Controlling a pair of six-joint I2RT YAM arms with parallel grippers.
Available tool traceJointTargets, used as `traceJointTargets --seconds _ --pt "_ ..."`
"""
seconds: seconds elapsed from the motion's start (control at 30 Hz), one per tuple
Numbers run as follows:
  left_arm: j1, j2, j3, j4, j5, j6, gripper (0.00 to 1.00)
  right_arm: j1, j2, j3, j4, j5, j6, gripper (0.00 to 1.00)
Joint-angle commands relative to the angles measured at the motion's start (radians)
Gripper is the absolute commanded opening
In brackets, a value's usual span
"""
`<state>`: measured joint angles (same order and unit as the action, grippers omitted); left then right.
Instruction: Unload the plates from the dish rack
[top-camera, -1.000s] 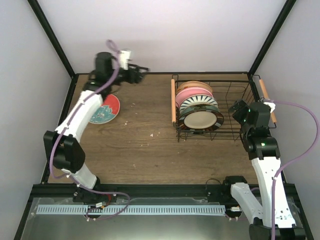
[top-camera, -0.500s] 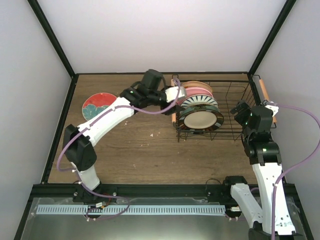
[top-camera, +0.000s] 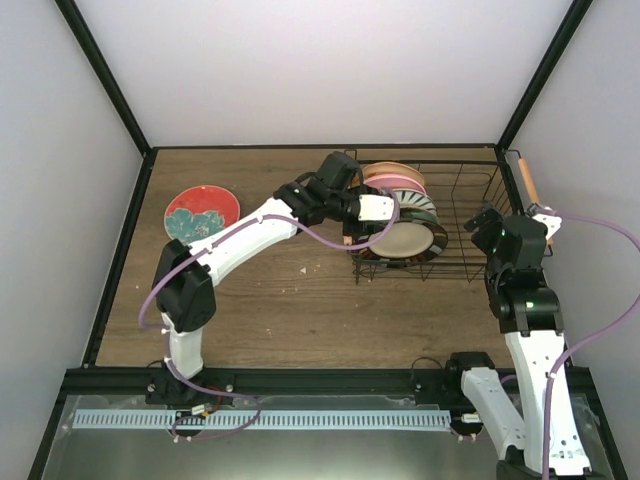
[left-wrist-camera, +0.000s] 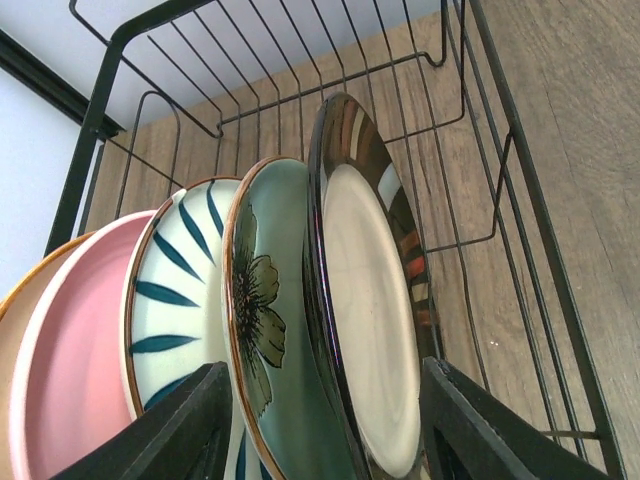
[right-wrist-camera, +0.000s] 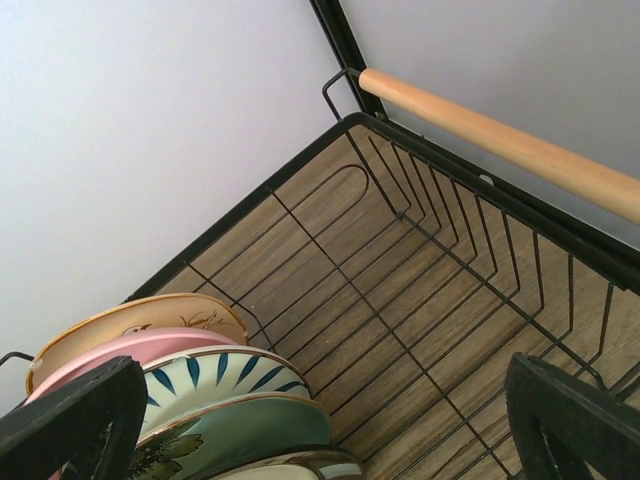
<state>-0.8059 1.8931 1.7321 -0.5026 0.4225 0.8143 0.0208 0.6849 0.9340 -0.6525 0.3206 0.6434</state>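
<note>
The black wire dish rack (top-camera: 478, 268) stands at the right, with several plates on edge in it: tan (left-wrist-camera: 14, 300), pink (left-wrist-camera: 70, 350), white with dark radial stripes (left-wrist-camera: 180, 300), mint green with a flower (left-wrist-camera: 275, 330), and a cream plate with a dark striped rim (left-wrist-camera: 375, 330) at the front. The red plate (top-camera: 202, 213) lies flat on the table at far left. My left gripper (top-camera: 378, 209) (left-wrist-camera: 330, 430) is open, its jaws on either side of the mint green and dark-rimmed plates. My right gripper (top-camera: 485, 222) (right-wrist-camera: 325, 420) is open and empty above the rack's bare right half.
The rack's wooden handles run along its sides, one at the far right (right-wrist-camera: 500, 140) (top-camera: 529, 182). The black cage frame posts (top-camera: 530, 90) and the walls close in the table. My left arm (top-camera: 250, 232) stretches across the middle of the table.
My left arm has swung from the far left, where the red plate now lies alone, across to the rack's plates. The right arm has barely moved.
</note>
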Motion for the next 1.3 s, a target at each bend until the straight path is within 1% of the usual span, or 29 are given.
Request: traceJointTargets --seconds 0.0,0.13,0.5,0.67,0.87,0.97,1.1,1.13,1.27 --pt "-0.011 0.032 0.051 0.013 -0.002 0.052 0.52 -0.004 -0.027 0.000 -0.018 0.051 -0.007 1.00" --pt "-0.015 0.044 0.056 0.007 0.003 0.057 0.46 -0.004 -0.032 -0.001 -0.024 0.056 0.000 1.00" --pt "-0.019 0.079 0.060 0.005 0.012 0.054 0.44 -0.004 -0.032 0.008 -0.033 0.062 -0.002 1.00" --pt "-0.023 0.098 0.069 0.003 0.006 0.060 0.36 -0.003 -0.043 0.005 -0.045 0.071 -0.001 1.00" --pt "-0.030 0.119 0.082 -0.003 0.003 0.063 0.34 -0.004 -0.064 -0.001 -0.063 0.082 0.007 1.00" --pt "-0.035 0.131 0.087 -0.005 -0.001 0.063 0.25 -0.004 -0.075 -0.003 -0.074 0.088 0.009 1.00" --pt "-0.045 0.142 0.102 -0.004 -0.010 0.054 0.06 -0.004 -0.087 -0.006 -0.086 0.098 0.014 1.00" --pt "-0.047 0.145 0.107 -0.005 -0.011 0.051 0.04 -0.005 -0.090 -0.006 -0.089 0.100 0.015 1.00" --pt "-0.054 0.145 0.130 -0.004 -0.019 0.038 0.04 -0.004 -0.103 -0.011 -0.101 0.107 0.021 1.00"
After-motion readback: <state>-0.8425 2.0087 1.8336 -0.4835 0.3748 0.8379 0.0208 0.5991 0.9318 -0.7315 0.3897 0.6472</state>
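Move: The dark-rimmed plate, frontmost in the rack, has its upper left rim already between my left hand's open fingers; its middle lies about 8 cm to the right, 2 cm back and 9 cm below. Beyond that plate's middle, the green flower plate stands some 3 cm farther out, the striped plate about 7 and the pink one about 12, the latter two 1 to 2 cm farther left. From my right hand the dark-rimmed plate's middle is about 14 cm left, 4 ahead and 15 down. I sink my left hand nearly 4 cm over the dark-rimmed plate's upper left edge, edging right as I go, then shut the fingers and pinch the rim. Still closing, I start back up, about 2 cm, easing right and slightly forward. My open, empty right hand backs off about 3 cm towards its base. ##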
